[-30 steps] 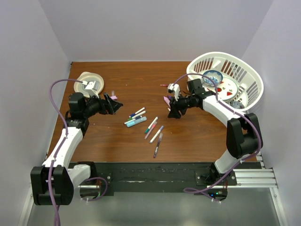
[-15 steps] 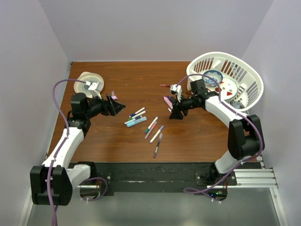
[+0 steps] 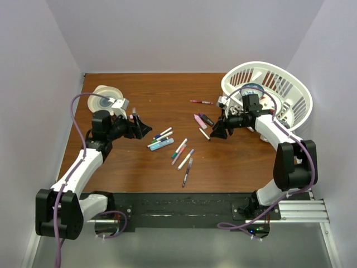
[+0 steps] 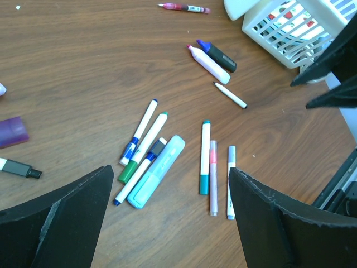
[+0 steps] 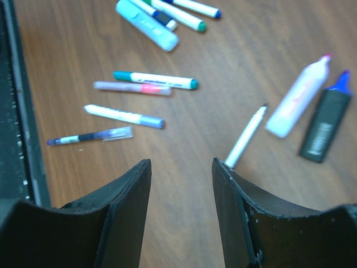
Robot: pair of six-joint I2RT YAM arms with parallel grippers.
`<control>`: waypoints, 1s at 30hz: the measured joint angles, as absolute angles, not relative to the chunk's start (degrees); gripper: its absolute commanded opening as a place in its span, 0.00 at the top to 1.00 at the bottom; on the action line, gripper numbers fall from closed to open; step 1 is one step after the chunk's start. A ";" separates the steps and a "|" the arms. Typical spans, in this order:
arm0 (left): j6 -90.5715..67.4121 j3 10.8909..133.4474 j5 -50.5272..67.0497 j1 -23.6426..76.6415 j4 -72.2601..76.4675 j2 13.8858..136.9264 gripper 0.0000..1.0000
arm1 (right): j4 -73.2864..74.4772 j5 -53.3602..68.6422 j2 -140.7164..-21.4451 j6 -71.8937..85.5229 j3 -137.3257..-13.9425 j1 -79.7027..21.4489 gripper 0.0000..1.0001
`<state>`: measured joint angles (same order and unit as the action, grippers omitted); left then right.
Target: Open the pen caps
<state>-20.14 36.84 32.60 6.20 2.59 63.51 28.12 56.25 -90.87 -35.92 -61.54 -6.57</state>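
Note:
Several pens (image 3: 179, 148) lie loose at the table's middle. In the left wrist view a teal highlighter (image 4: 157, 171) lies beside slim white pens (image 4: 142, 147), with a teal-ended pen (image 4: 204, 158) to their right. Farther off lie a pink highlighter (image 4: 209, 64) and a black highlighter (image 4: 217, 54), both with bare tips, and a thin white pen (image 4: 230, 95). A purple cap (image 4: 12, 132) sits at the left edge. My left gripper (image 4: 170, 169) hovers open over the cluster, holding nothing. My right gripper (image 5: 180, 162) is open and empty, beside the thin white pen (image 5: 245, 137).
A white basket (image 3: 295, 95) holding dishes stands at the back right, close behind my right arm. A pale round container (image 3: 106, 96) sits at the back left. A red pen (image 3: 201, 102) lies alone toward the back. A black cap piece (image 4: 19, 168) lies near the purple cap.
My right gripper has drawn back to the right toward the basket, uncovering the pink and black highlighters on the table. My left gripper has edged right toward the pens.

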 measured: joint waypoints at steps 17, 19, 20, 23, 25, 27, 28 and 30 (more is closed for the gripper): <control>-17.67 38.17 26.41 13.45 -4.27 63.99 0.19 | 22.85 56.07 -85.01 -30.02 -57.82 -7.11 0.48; -17.17 39.20 23.09 17.67 -6.96 66.00 0.23 | 22.87 56.05 -85.12 -29.98 -57.82 -7.11 0.48; -16.97 39.90 21.39 19.79 -8.25 67.00 0.28 | 22.90 56.03 -85.19 -29.93 -57.82 -7.11 0.48; -16.88 41.82 16.43 25.87 -11.11 69.71 0.35 | 22.90 55.77 -85.91 -29.56 -57.84 -7.38 0.49; -16.93 42.83 13.13 29.63 -12.64 71.22 0.37 | 22.92 55.18 -86.78 -29.41 -57.84 -7.64 0.49; -16.99 44.40 10.09 32.91 -14.26 73.01 0.40 | 23.00 54.92 -87.72 -29.30 -57.84 -7.97 0.49; -17.02 45.39 8.88 34.06 -14.76 74.06 0.41 | 23.07 54.81 -88.14 -29.21 -57.84 -8.14 0.49; -16.97 49.08 4.95 37.36 -16.78 77.87 0.43 | 23.11 54.63 -88.75 -29.12 -57.84 -8.36 0.49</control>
<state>-16.97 49.08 4.95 37.36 -16.78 77.87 23.11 54.63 -88.75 -29.12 -57.84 -8.36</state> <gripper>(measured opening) 0.599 0.516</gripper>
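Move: The teal-capped marker lies about 17 cm to the right of my left hand, some 2 cm back and roughly 15 cm below it. The pink pen is beside that marker, about 16 cm right and 6 cm back from my left hand; the light-blue highlighter is nearer, some 7 cm right and level with the hand. From my right hand the teal-capped marker is about 18 cm left and 3 cm back. My left hand lifts about 3 cm, then swings down and to the right, drawing back some 5 cm, over the light-blue highlighter and towards the teal-capped marker and pink pen. It ends roughly 10 cm farther right and 7 cm lower than it began. On the way my wrist tips the fingers down by nearly 30 degrees and the gap narrows by about a third, still open and touching nothing. ##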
